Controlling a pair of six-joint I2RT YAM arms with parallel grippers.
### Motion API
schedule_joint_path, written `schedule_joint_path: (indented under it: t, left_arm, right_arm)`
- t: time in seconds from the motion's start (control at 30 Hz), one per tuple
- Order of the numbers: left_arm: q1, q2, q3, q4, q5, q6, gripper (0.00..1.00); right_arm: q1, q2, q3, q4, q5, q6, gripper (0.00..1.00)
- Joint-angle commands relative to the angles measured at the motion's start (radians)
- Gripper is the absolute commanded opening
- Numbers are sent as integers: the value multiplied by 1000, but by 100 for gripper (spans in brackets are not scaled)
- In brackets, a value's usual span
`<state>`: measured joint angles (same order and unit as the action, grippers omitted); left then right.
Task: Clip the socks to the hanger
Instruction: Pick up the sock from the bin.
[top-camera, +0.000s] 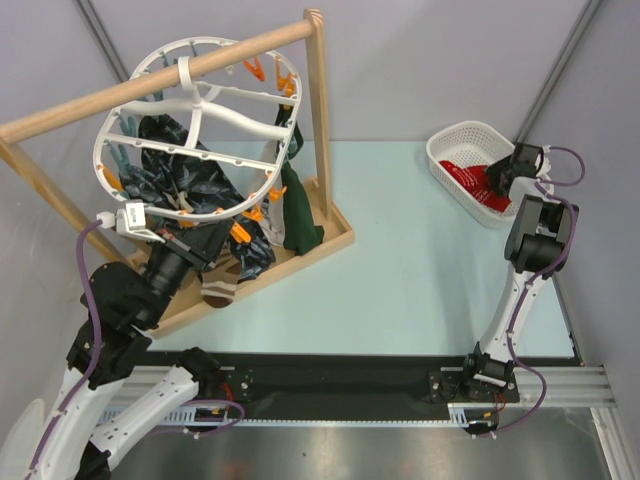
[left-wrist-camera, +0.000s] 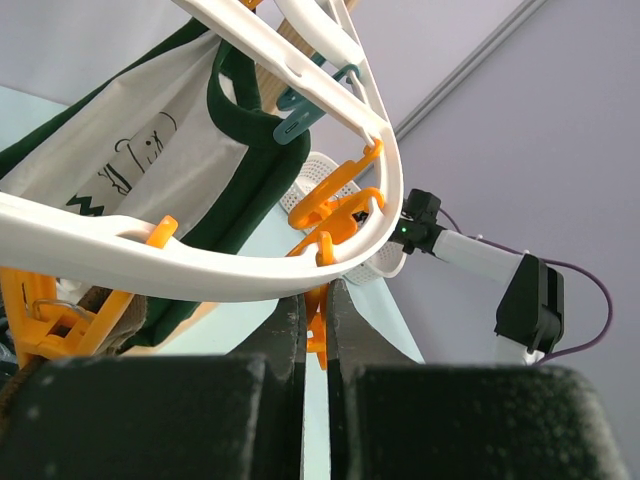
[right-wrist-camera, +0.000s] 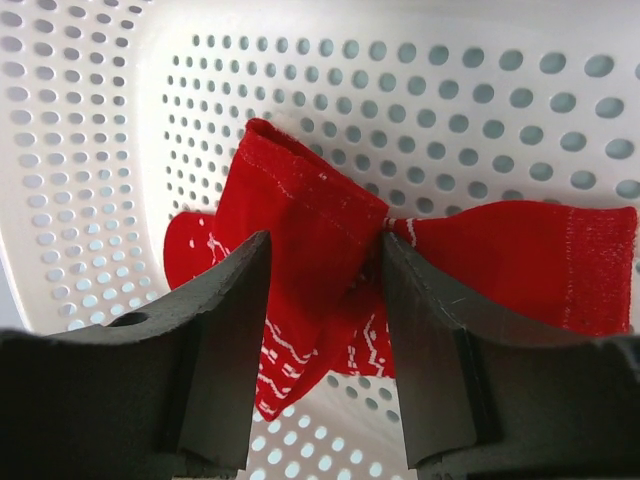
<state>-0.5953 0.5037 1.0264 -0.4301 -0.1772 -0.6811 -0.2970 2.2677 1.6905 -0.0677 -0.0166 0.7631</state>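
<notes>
The white oval hanger (top-camera: 112, 135) hangs from the wooden pole, with dark patterned socks (top-camera: 190, 170) and a green and white sock (top-camera: 295, 205) clipped to it. My left gripper (top-camera: 228, 235) is under the hanger's near rim (left-wrist-camera: 200, 265). In the left wrist view that gripper (left-wrist-camera: 316, 312) is shut on an orange clip (left-wrist-camera: 318, 335). A red sock (top-camera: 468, 178) with white specks lies in the white basket (top-camera: 450, 140). My right gripper (top-camera: 497, 178) reaches into the basket. Its jaws (right-wrist-camera: 325, 250) are closing on a bunched fold of that red sock (right-wrist-camera: 310, 215).
The wooden rack (top-camera: 320, 100) stands on a tray base (top-camera: 335, 240) at the left. A brown striped sock (top-camera: 222, 290) hangs low by the base's front edge. The perforated basket wall (right-wrist-camera: 400, 80) surrounds the right gripper. A light blue mat (top-camera: 400, 260) covers the table.
</notes>
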Motion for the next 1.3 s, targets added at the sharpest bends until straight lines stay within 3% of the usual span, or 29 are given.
schedule_joint_path:
  t: [0.0,0.37,0.43,0.47,0.57,0.67,1.0,1.2,1.27]
  left_arm:
    - [0,13,-6,-4,18,-8,0]
    - [2,15,-8,-6,19,-15,0]
    - [0,12,-8,-9,15,-18,0]
    - [0,12,-8,-9,15,-18,0]
    - [0,15,-9,-13,13,-23,0]
    - [2,16,-14,-9,19,-31,0]
    - [2,18,-31,5,7,-49,0]
    - [2,10,-31,-2,-4,-48,0]
    - [2,6,-34,-2,-7,-46,0]
  right_arm:
    - [-4,-7,12,-9,15,8,52]
    - [-8,41,26,57,-19,-21,44]
    - [-10,44,32,98,-25,-39,36]
    - [-11,43,37,100,-20,-48,26]
    - [-11,24,55,106,-23,-79,12]
    - [-5,-14,72,79,3,-120,6]
    - [148,-419,-15,-64,167,-372,0]
    - [387,-750,-143,-106,130,-524,0]
    - [491,-863,-199,-115,40,-542,0]
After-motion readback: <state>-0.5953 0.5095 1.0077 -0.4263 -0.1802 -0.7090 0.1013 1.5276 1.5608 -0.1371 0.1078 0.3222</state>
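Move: The red sock lies heaped in the white bin, already between the right hand's half-open fingers, its middle about 2 cm to the left and 2 cm below, level fore and aft. The bin's middle is also roughly 2 cm left, 1 cm below; the wooden stand's near right corner is some 40 cm left and 17 cm back. From the left hand the sock lies about 60 cm right, 40 cm ahead and 38 cm lower. A fold of the red sock is pinched as the right fingers shut around it from half open, the hand dipping about 1 cm to take it. Then the hand lifts the sock quickly, some 32 cm up out of the bin, swinging left about 20 cm towards the hanger and drawing back 10 cm while the fingers tip up and the wrist rolls left side down and turns counter-clockwise. ##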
